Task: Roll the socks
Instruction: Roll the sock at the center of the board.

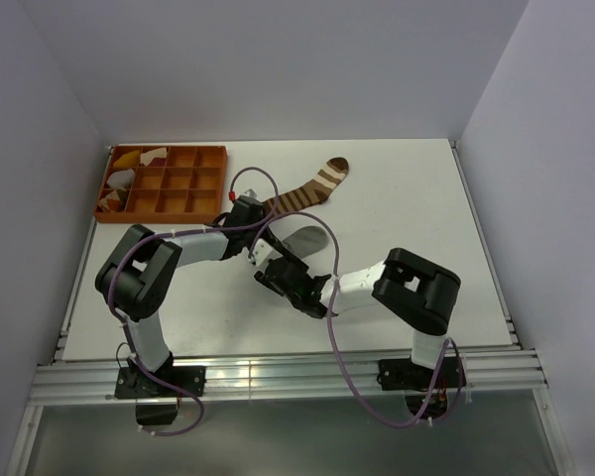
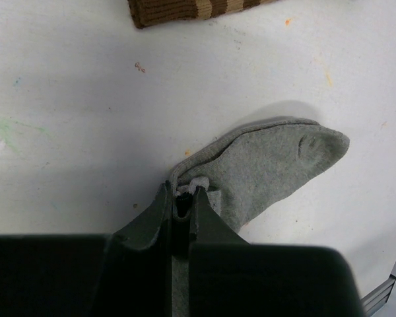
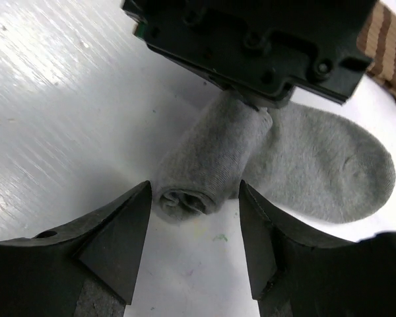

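The grey sock [image 3: 317, 165] lies on the white table, its cuff end rolled into a tube [image 3: 204, 165] and its toe flat [image 2: 277, 158]. My left gripper [image 2: 183, 191] is shut on the far end of that roll; its black body [image 3: 251, 39] fills the top of the right wrist view. My right gripper [image 3: 195, 189] is open, one finger on each side of the roll's near end, not pressing it. In the top view the two grippers [image 1: 256, 243] [image 1: 276, 268] meet at the grey sock [image 1: 307, 241]. The brown striped sock [image 1: 312, 188] lies flat just behind.
An orange compartment tray [image 1: 174, 203] stands at the back left, with yellow and white cloth pieces [image 1: 139, 159] in its left cells. Walls close the table on three sides. Purple cables loop over both arms.
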Robot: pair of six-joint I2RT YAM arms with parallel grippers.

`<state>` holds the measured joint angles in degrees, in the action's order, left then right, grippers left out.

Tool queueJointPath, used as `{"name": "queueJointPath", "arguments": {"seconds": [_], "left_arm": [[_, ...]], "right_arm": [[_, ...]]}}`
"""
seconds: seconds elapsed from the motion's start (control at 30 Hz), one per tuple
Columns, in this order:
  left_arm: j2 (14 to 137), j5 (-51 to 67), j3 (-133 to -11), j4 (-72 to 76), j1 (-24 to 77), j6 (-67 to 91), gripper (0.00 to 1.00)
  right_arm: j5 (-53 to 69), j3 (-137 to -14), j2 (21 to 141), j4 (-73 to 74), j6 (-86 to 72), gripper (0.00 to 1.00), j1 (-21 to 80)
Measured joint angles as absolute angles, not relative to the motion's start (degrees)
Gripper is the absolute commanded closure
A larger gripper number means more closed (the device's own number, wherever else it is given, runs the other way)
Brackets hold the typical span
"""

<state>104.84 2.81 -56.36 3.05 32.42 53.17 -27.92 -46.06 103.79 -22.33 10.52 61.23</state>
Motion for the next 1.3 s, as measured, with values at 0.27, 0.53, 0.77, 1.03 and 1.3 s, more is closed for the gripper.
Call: {"name": "queueJointPath", "arguments": {"seconds": [0.27,0.53,0.77,1.03,1.3], "left_arm": [[104.84,2.98,-56.36,2.98,32.42,53.23,1.0],[104.84,2.96,-56.36,3.14,32.4,53.21,1.0],[104.75,3.2,-55.64,4.1,32.29,53.04,0.57],[100.86,3.88,-52.21,5.08,32.05,54.59,0.3],[95.57,3.66,-45.65,6.63,29.54,57.98,0.31]], "right_arm": [[-29.17,-47.27,105.62,-23.68,12.1,0.47,62.39],[-32.32,-47.79,106.76,-24.34,11.55,1.0,62.87],[-24.14,-47.51,104.16,-22.02,4.84,1.0,59.48],[-0.62,-44.4,99.5,-21.71,-8.84,1.0,43.83],[17.28,-42.94,99.98,-24.93,-20.12,1.0,34.72]]}}
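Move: The grey sock's rolled part lies with its near end between the open right fingers, its middle some 3 cm ahead of that hand, 1 cm to its right and at about its height. The flat grey toe part is about 5 cm ahead and 8 cm right of the right hand, the striped sock 16 cm ahead and 7 cm right. The left hand still pinches the roll near its far end, the roll's middle some 2 cm back from it, neither left nor right. The grey roll's near end is pinched as the right fingers shut on it, after easing about 1 cm left. The left fingers then open, let go of the far end and back off some 4 cm, left and back. Keeping its pinch, the right hand turns the roll towards the toe: the wrist rolls about 50 degrees, left side rising, while the hand goes some 4 cm right and 3 cm forward. ##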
